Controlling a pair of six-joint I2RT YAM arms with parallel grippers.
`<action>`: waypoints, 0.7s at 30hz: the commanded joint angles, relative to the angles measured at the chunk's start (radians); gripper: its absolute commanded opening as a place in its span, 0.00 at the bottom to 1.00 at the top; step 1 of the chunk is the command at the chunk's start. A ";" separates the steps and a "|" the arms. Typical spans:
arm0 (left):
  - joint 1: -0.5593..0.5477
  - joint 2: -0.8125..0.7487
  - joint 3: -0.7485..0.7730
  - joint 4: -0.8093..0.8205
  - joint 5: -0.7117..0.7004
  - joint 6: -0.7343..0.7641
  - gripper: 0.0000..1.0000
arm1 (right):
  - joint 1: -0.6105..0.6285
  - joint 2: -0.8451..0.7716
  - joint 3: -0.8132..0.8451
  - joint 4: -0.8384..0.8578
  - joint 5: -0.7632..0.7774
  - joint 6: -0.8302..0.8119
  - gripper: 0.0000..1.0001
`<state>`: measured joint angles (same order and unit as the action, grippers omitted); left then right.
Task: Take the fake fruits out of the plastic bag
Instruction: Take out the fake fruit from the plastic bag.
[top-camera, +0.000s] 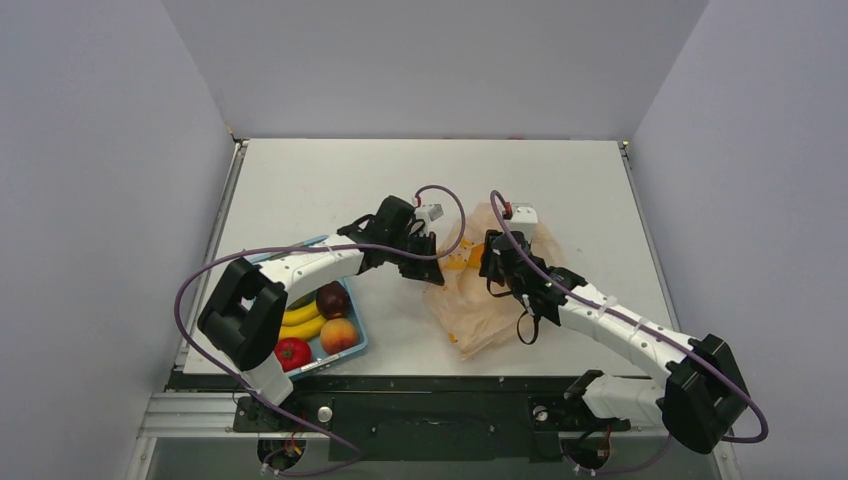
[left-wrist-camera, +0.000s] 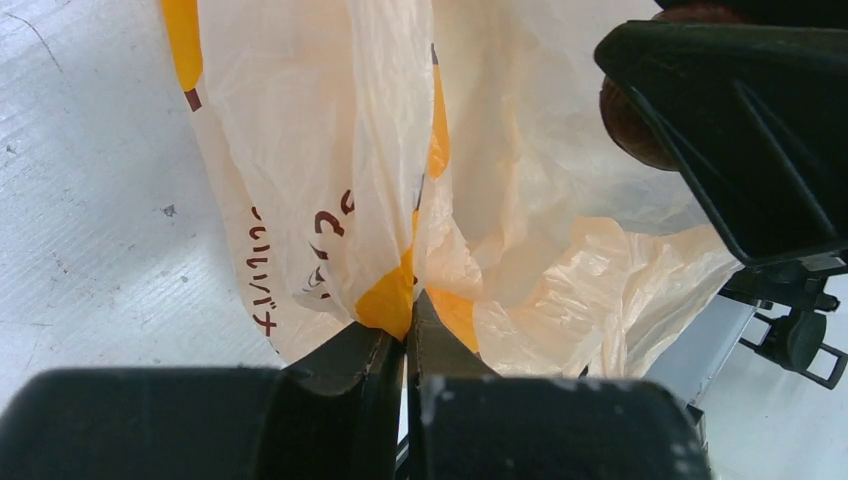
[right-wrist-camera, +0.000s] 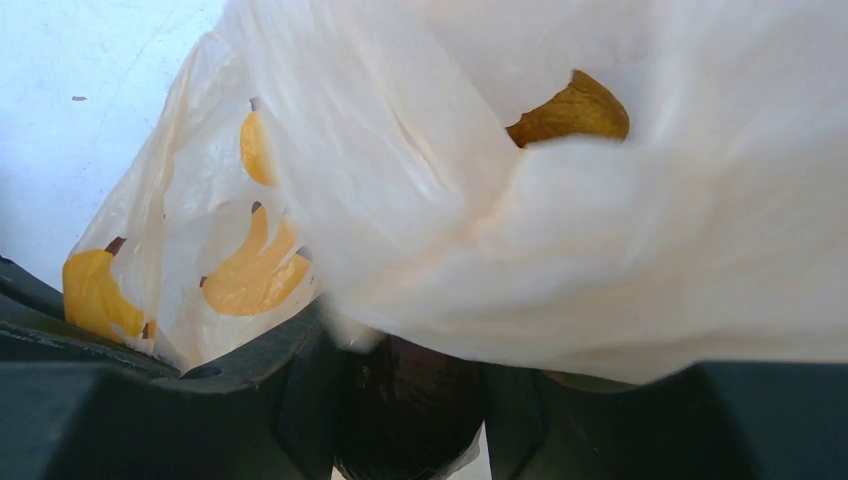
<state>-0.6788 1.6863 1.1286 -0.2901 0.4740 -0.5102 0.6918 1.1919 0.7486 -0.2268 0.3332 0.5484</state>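
Observation:
The pale peach plastic bag with yellow-orange prints lies crumpled mid-table. My left gripper is at its left edge, shut on a pinch of the bag's film and holding it up. My right gripper is reached in from the right, with bag film draped over it. Its jaws are shut on a small dark brown round fruit, which also shows in the left wrist view as a brown ball under the right gripper's finger. A yellow-brown fruit peeks out of a fold farther in.
A blue basket sits near the left arm's base, holding bananas, a dark red fruit, a peach and a red tomato-like fruit. Grey walls close the table on three sides. White tabletop lies behind both arms.

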 joint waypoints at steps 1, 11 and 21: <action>0.001 -0.004 0.046 0.009 0.026 0.030 0.05 | -0.006 -0.050 0.037 -0.010 0.001 -0.016 0.00; 0.033 -0.111 0.063 -0.042 -0.091 0.095 0.40 | 0.000 -0.069 0.076 -0.019 -0.065 -0.005 0.00; 0.210 -0.328 0.037 -0.042 -0.213 0.144 0.48 | 0.083 -0.070 0.170 -0.043 -0.061 0.003 0.00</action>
<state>-0.5503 1.4643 1.1362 -0.3534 0.3218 -0.4053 0.7406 1.1473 0.8490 -0.2756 0.2687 0.5396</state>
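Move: Pinched shut in the left fingers is the bag's left rim; the dark fruit in the right fingers is about 11 cm to the left hand's right and 3 cm farther out. From the right hand, the blue basket's middle lies some 40 cm left, 1 cm nearer and 10 cm below, with another dark fruit 35 cm left and 1 cm nearer, and a peach 34 cm left and 10 cm nearer. The bag's body sits 6 cm ahead and 2 cm right, 9 cm down. Opening to about half, the left fingers let go of the bag's rim, and then the hand swings up, left and forward away from the bag, about 10 cm in all and speeding up, its wrist turning some 20 degrees. The right hand keeps its hold on the dark fruit, lifting it slowly about 5 cm and then also carrying it some 3 cm left towards the basket. ##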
